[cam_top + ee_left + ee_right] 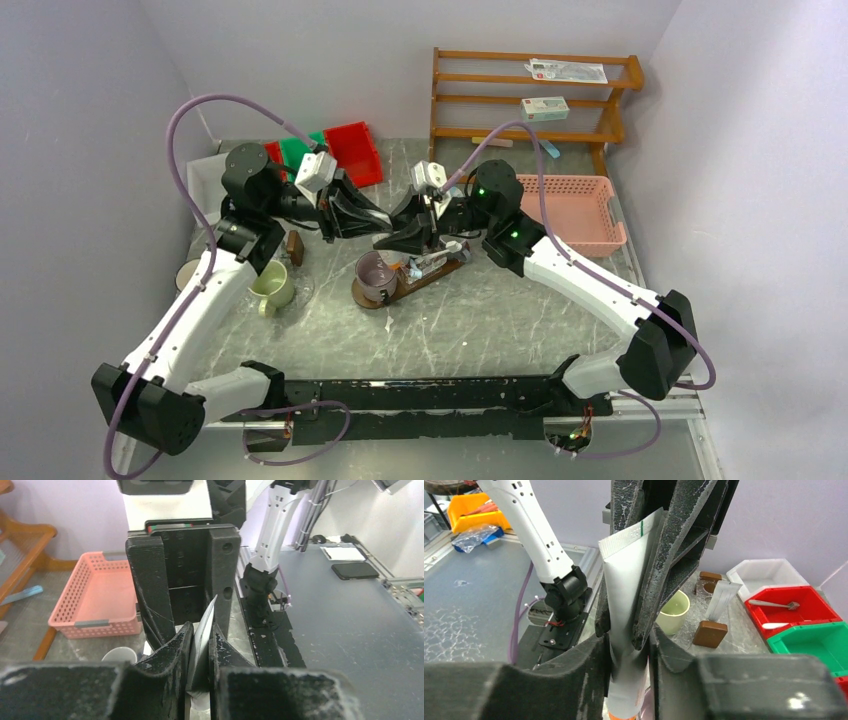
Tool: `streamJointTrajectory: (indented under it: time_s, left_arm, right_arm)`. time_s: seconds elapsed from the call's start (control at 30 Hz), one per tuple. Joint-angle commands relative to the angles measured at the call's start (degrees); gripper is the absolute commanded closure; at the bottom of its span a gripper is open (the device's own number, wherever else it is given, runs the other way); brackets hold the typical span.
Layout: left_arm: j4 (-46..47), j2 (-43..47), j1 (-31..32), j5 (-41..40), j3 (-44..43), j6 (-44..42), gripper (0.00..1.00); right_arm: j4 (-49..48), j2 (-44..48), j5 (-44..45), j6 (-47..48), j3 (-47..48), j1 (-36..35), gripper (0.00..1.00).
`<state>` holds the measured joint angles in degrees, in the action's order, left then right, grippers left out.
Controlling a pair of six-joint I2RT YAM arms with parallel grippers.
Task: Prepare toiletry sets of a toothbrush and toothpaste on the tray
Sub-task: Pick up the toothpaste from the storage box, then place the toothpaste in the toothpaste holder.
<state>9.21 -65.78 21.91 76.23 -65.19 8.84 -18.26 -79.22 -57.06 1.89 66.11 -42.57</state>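
Observation:
A white toothpaste tube (624,580) with an orange cap stands upright between both grippers above the tray (425,280). My right gripper (630,645) is opening around its lower body. My left gripper (201,630) is shut on the flat crimped end (204,630), its fingers (674,545) reaching in from the far side. Seen from above, the left gripper (378,222) and the right gripper (402,234) meet tip to tip. On the dark brown tray stands a purplish mug (376,274), with a slim pale item (445,255) beside it, too small to identify.
A pale green mug (272,288), another mug (188,272) and brown blocks (295,247) sit on the left. Red (352,152), green (298,150) and white bins stand at the back left. A pink basket (570,210) and a wooden rack (530,95) are at the back right.

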Motion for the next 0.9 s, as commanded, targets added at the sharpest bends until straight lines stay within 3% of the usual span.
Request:
streamJointTrajectory:
  time_s: [0.0, 0.1, 0.33, 0.73, 0.87]
  left_arm:
    - [-12.81, 1.44, 0.67, -4.47, -3.34, -7.91, 0.95]
    - [-18.49, 2.53, 0.28, -11.21, -4.78, -13.12, 0.95]
    - [-24.01, 5.50, -1.15, -30.43, -6.06, -14.71, 0.95]
    - [-23.13, 11.34, -1.72, -64.07, -1.93, -14.63, 0.95]
    - [-21.44, 12.21, -2.57, -72.03, 0.45, -14.55, 0.95]
  right_arm:
    - [-1.48, 1.32, 4.13, 1.88, -0.04, -0.15, 0.62]
    - [-1.33, 2.68, 7.01, 2.72, -1.39, -0.08, 0.49]
    - [-2.10, 6.40, 15.15, 3.32, -4.74, 0.31, 0.27]
    - [-8.06, 14.54, 34.72, -0.17, -14.29, 0.72, 0.04]
    - [-11.07, 17.48, 42.26, -1.79, -18.39, 0.76, 0.01]
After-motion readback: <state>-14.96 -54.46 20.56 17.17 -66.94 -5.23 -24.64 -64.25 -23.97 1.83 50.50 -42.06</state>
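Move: Both hands grip the toothpaste, which hangs cap down, the left hand's pads near its crimped end and the right hand's a few centimetres lower, about at the tube's middle. From the left hand, the wooden-ended clear holder lies roughly 17 cm ahead, 27 cm to the left and 35 cm below. On that level, from the left hand, the green mug is about 7 cm ahead and 27 cm left, the grey mug about 8 cm ahead and 4 cm left. The right hand opens its fingers from their hold to almost fully wide, letting the toothpaste go, and backs away to the right and forward, some 5 cm each way, swinging clockwise. The left hand keeps its pinch and carries the tube off at nearly level height, at first mostly forward and then more and more to the left too, about 10 cm each way, turning some 60 degrees counter-clockwise as it heads towards the wooden-ended holder. ##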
